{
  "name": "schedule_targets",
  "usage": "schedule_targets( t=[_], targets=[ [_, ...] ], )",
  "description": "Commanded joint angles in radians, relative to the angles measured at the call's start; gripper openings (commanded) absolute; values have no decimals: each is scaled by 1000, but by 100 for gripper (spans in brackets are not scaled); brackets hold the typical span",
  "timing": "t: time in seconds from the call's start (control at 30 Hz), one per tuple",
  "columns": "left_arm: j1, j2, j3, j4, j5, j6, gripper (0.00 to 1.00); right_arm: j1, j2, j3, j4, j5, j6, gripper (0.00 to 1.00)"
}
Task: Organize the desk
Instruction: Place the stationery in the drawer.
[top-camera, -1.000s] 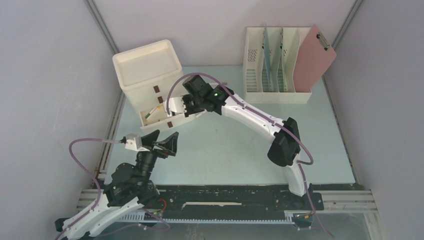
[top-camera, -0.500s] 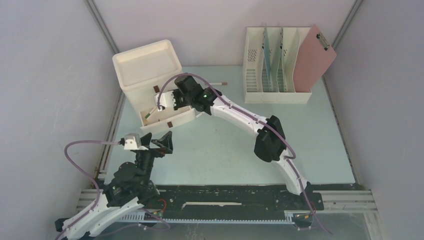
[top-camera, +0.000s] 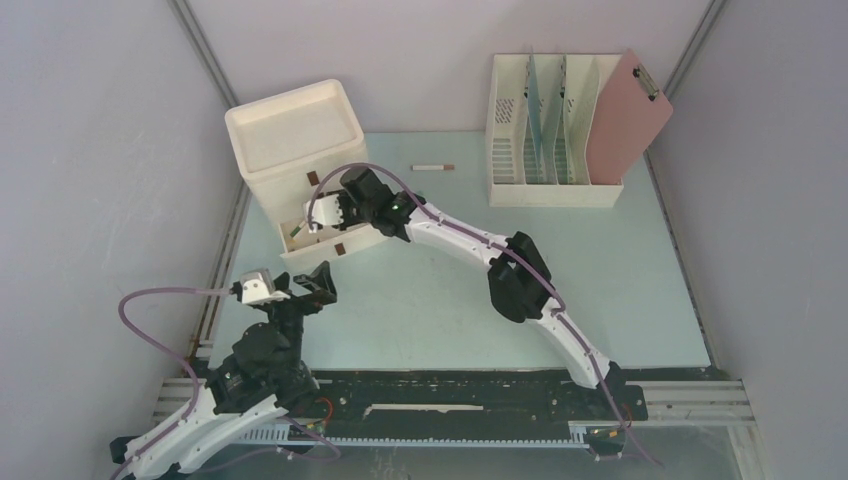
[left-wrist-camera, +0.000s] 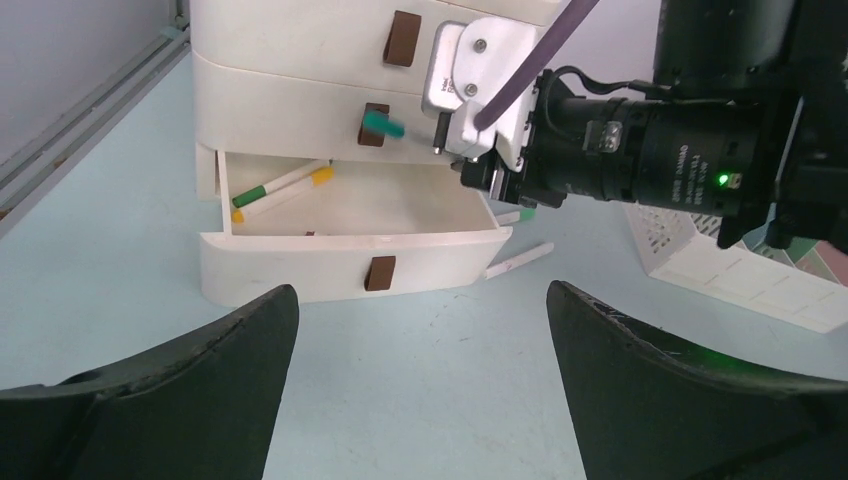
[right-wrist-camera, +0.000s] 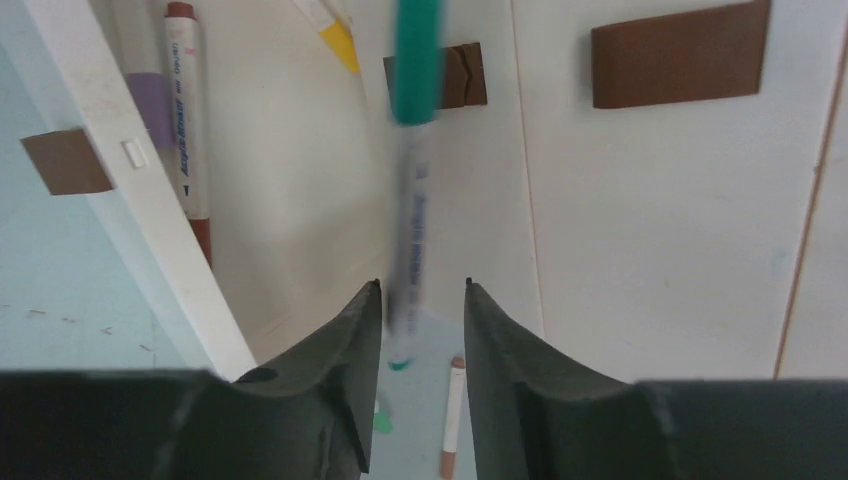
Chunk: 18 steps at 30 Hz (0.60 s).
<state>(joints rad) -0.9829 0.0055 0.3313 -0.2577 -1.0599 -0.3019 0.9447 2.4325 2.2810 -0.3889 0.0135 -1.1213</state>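
On the pale mint desk (top-camera: 450, 290), the cream drawer unit (top-camera: 290, 135) has its bottom drawer (left-wrist-camera: 350, 265) pulled out. My right gripper (top-camera: 322, 215) hangs over that drawer. Its jaws (right-wrist-camera: 423, 290) stand a little apart around a green-capped marker (right-wrist-camera: 415, 150), which is blurred and sits loose in the gap. The left wrist view shows the marker's green cap (left-wrist-camera: 381, 124) in the air above the drawer. Green- and yellow-capped markers (left-wrist-camera: 280, 190) and a brown-capped one (right-wrist-camera: 185, 110) lie inside. My left gripper (top-camera: 300, 283) is open and empty in front of the drawer (left-wrist-camera: 420, 300).
A white marker with a brown cap (top-camera: 432, 167) lies on the desk to the right of the drawer unit. At the back right stands a cream file rack (top-camera: 545, 130) with a pink clipboard (top-camera: 625, 115) leaning on it. A black rail (top-camera: 450, 395) runs along the front edge.
My right arm has swung left until its gripper is over the open drawer, and its jaws have parted from shut. The left arm has drawn back slightly to the left.
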Motion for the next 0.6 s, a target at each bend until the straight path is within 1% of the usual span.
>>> schedule_targets(
  t=[0.0, 0.07, 0.1, 0.2, 0.33, 0.47, 0.57],
  targets=[
    [6, -206, 32, -9, -40, -40, 100, 9, 14, 40, 90, 47, 50, 52],
    [6, -205, 35, -15, -32, -47, 100, 4, 1, 40, 74, 36, 92, 61],
    [6, -206, 35, -16, -24, -53, 100, 2, -12, 38, 54, 19, 116, 63],
    [6, -204, 33, -12, 23, -64, 100, -8, -73, 23, -43, -61, 210, 65],
    [6, -196, 33, 2, 108, -61, 100, -14, -222, -52, -199, -160, 314, 68],
    [6, -164, 26, 57, 235, -35, 100, -53, -399, -190, -328, -305, 424, 70],
    [6, -86, 14, 130, 322, -16, 100, -113, -547, -324, -393, -461, 502, 70]
  ],
)
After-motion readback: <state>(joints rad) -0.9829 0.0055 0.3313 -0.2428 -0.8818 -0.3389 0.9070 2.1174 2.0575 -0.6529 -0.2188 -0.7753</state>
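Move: The right hand is over the open bottom drawer with the teal marker at its already parting fingers; the drawer's middle is about 5 cm left, level fore and aft, 9 cm down. Inside, the yellow-and-green-capped markers lie some 14 cm left and 1 cm ahead. Outside, the pale marker is about 12 cm right and 1 cm back, the green-capped one 13 cm right and 5 cm ahead. From the left hand, the drawer's middle is some 26 cm ahead, 2 cm left, 14 cm down. Lets go of the teal marker over the drawer as the right fingers go on opening to about two-thirds, the hand dipping a centimetre or so. It then draws back about 8 cm and right about 6, rising in the last part while the fingers tip some 25 degrees further down. The left hand, open and empty, drifts 3 cm right, turning about 10 degrees clockwise. ##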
